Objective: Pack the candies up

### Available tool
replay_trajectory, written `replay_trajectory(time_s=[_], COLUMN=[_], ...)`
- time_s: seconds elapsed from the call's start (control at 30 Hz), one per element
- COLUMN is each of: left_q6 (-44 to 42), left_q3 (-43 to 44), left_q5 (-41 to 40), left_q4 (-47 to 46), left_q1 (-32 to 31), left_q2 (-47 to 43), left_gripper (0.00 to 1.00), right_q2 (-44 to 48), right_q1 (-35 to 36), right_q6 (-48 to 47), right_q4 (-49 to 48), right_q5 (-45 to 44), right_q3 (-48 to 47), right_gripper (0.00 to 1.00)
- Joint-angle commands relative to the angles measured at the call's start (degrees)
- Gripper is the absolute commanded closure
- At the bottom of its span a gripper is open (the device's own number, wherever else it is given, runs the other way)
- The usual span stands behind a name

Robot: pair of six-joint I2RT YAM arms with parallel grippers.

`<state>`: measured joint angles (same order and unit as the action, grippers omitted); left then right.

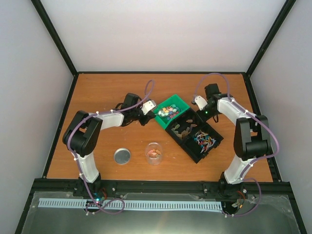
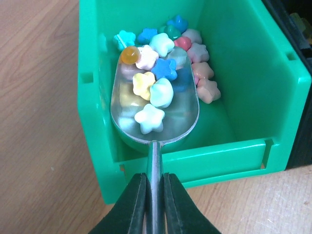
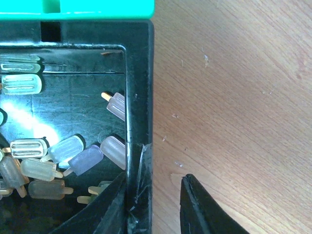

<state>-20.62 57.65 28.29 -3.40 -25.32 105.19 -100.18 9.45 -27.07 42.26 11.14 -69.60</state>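
Note:
The candies (image 2: 202, 78) are small star-shaped pieces in pink, blue, yellow and white, piled at the far end of a green bin (image 2: 219, 156). My left gripper (image 2: 154, 178) is shut on the thin handle of a metal scoop (image 2: 154, 156). The scoop's bowl lies inside the bin, with several candies (image 2: 151, 87) resting in it. In the top view the left gripper (image 1: 147, 111) reaches the green bin (image 1: 178, 101) from its left side. My right gripper (image 3: 155, 178) is open astride the right wall of the black bin (image 3: 139, 97), one finger inside against it and the other outside, apart from it.
The black bin (image 1: 210, 147) adjoins the green one and holds pale popsicle-shaped pieces and coloured sticks (image 1: 204, 140). A clear cup (image 1: 154, 152) and a round metal lid (image 1: 122, 156) stand on the wooden table near the front. Enclosure walls surround the table.

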Motion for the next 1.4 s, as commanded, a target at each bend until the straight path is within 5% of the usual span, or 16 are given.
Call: replay_trajectory(time_s=[0.0,0.37,0.87,1.37], left_q6=[1.20,-0.38,7.15,-5.02], left_q3=[-0.71,-4.67,-10.45,-6.14], left_q5=[2.81,4.97,6.51,20.44], left_q4=[-8.33,-15.18,-22.34,8.08], left_q1=[0.63,0.71,1.33,10.95], left_q2=[-2.71,-5.89,-15.11,-30.25], left_gripper=[0.99,0.99,0.99,0.99], right_q2=[0.58,1.52,3.18,4.99], right_q1=[-0.92,-4.23,-6.15,-6.23], right_q6=[-2.68,-5.78,-7.54,-6.93], right_q4=[1.40,3.64,4.90,4.50], right_q5=[0.99,3.73,5.57,7.99], right_q3=[-1.64,-5.11,-7.10,-8.83], right_gripper=[0.71,0.49,0.37,0.06])
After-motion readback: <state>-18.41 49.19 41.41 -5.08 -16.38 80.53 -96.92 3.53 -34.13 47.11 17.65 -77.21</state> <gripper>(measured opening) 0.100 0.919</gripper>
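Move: Just behind the left hand's scoop grip is the way to the glass jar, about 20 cm straight back and a little below; the green box with the scoop's bowl inside is some 9 cm right and 3 ahead, its middle roughly 4 cm lower. The black tray's middle lies about 21 cm right and 10 back. From the right hand, astride the tray's rim, that middle is 8 cm back and 3 left; the green box, 15 left and 4 ahead. Raising the loaded scoop out of the green box, the left hand climbs about 14 cm, slowly at first, tilting the bowl up by some 20 degrees towards level, then drifting left and slightly back near the end; the fingers keep their grip on the handle. The right hand spreads its fingers wide around the black tray's rim and backs off upward, shifting a little right and forward. ##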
